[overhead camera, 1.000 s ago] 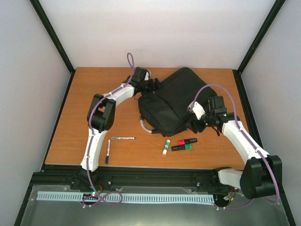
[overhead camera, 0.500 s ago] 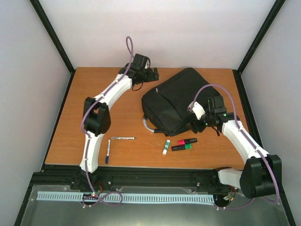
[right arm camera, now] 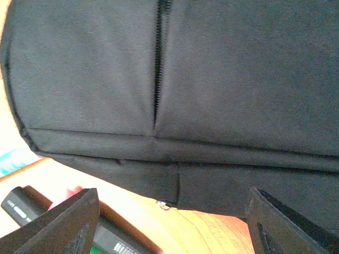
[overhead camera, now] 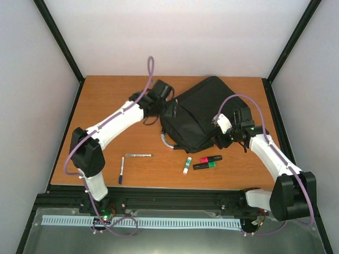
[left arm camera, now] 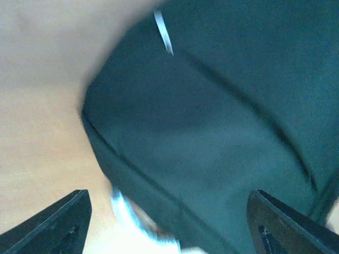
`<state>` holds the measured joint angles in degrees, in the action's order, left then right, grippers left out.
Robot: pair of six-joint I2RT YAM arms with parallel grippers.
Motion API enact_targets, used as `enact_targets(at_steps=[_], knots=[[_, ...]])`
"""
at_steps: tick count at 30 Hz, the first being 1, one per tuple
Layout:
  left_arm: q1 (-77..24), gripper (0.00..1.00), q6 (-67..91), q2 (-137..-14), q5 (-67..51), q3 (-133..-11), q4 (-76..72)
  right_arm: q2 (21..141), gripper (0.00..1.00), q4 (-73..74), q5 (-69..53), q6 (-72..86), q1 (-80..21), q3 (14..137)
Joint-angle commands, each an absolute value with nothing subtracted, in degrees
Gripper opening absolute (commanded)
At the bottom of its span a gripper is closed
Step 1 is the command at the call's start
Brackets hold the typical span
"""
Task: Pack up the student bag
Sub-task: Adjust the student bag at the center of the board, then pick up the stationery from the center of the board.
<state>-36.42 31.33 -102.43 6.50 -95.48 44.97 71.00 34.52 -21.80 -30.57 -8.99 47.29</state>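
Note:
The student bag [overhead camera: 204,111] is a large black backpack lying flat at the table's middle right, its grey loop handle [overhead camera: 165,142] at the near end. My left gripper [overhead camera: 170,108] hovers open at the bag's left edge. In the left wrist view the blurred bag [left arm camera: 212,132] and grey handle [left arm camera: 124,209] lie below my left gripper [left arm camera: 168,217], with nothing between its fingers. My right gripper [overhead camera: 222,138] stands open at the bag's near right edge. The right wrist view shows the bag's zip [right arm camera: 159,69] and a small zip ring [right arm camera: 165,205] above my right gripper [right arm camera: 175,217].
On the table in front of the bag lie a glue stick [overhead camera: 186,165], a pink highlighter [overhead camera: 211,159] and a green highlighter [overhead camera: 204,165]. A white pen [overhead camera: 137,155] and a blue-tipped marker [overhead camera: 121,170] lie at the near left. Black frame posts edge the table.
My left gripper rose from the bag's upper left corner, swung toward the back, then came back above the bag's left edge. The bag settled flat. My right arm stayed put.

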Motion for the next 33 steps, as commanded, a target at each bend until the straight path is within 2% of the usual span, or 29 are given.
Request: enact_targets(at_steps=[1,8,18,33], knots=[[-42.5,0.79,28.6,-99.4,-0.1,-87.8,52.1,71.1,0.78,31.7,-16.9,-29.1,-8.9,47.9],[-52.5,0.72,28.9,-94.9,-2.6,-76.3,51.3,70.7,0.78,30.0,-11.7,-27.8,-8.9,47.4],[-63.2,0.67,32.4,-101.4,0.7,-76.5,47.1,70.8,0.79,29.5,-10.3,-28.0,-8.8,46.9],[-63.8,0.64,32.6,-109.0,-0.1,-80.1,47.1,71.0,0.79,29.5,-10.7,-28.2,-8.7,46.8]])
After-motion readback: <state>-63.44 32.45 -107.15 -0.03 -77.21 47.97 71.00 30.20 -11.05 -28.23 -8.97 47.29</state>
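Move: The glue stick lies about 20 cm back towards the base from the left hand, some 9 cm to its right and 20 cm below. The green marker is roughly 8 cm right of the stick and level with it; the bag's middle is about 5 cm ahead of the left hand and 15 cm right. From the right hand, the bag's middle is roughly 15 cm ahead and 10 cm left. Left hand swings back some 22 cm and down 15 towards the glue stick, narrowing; right edges forward-right, open. ##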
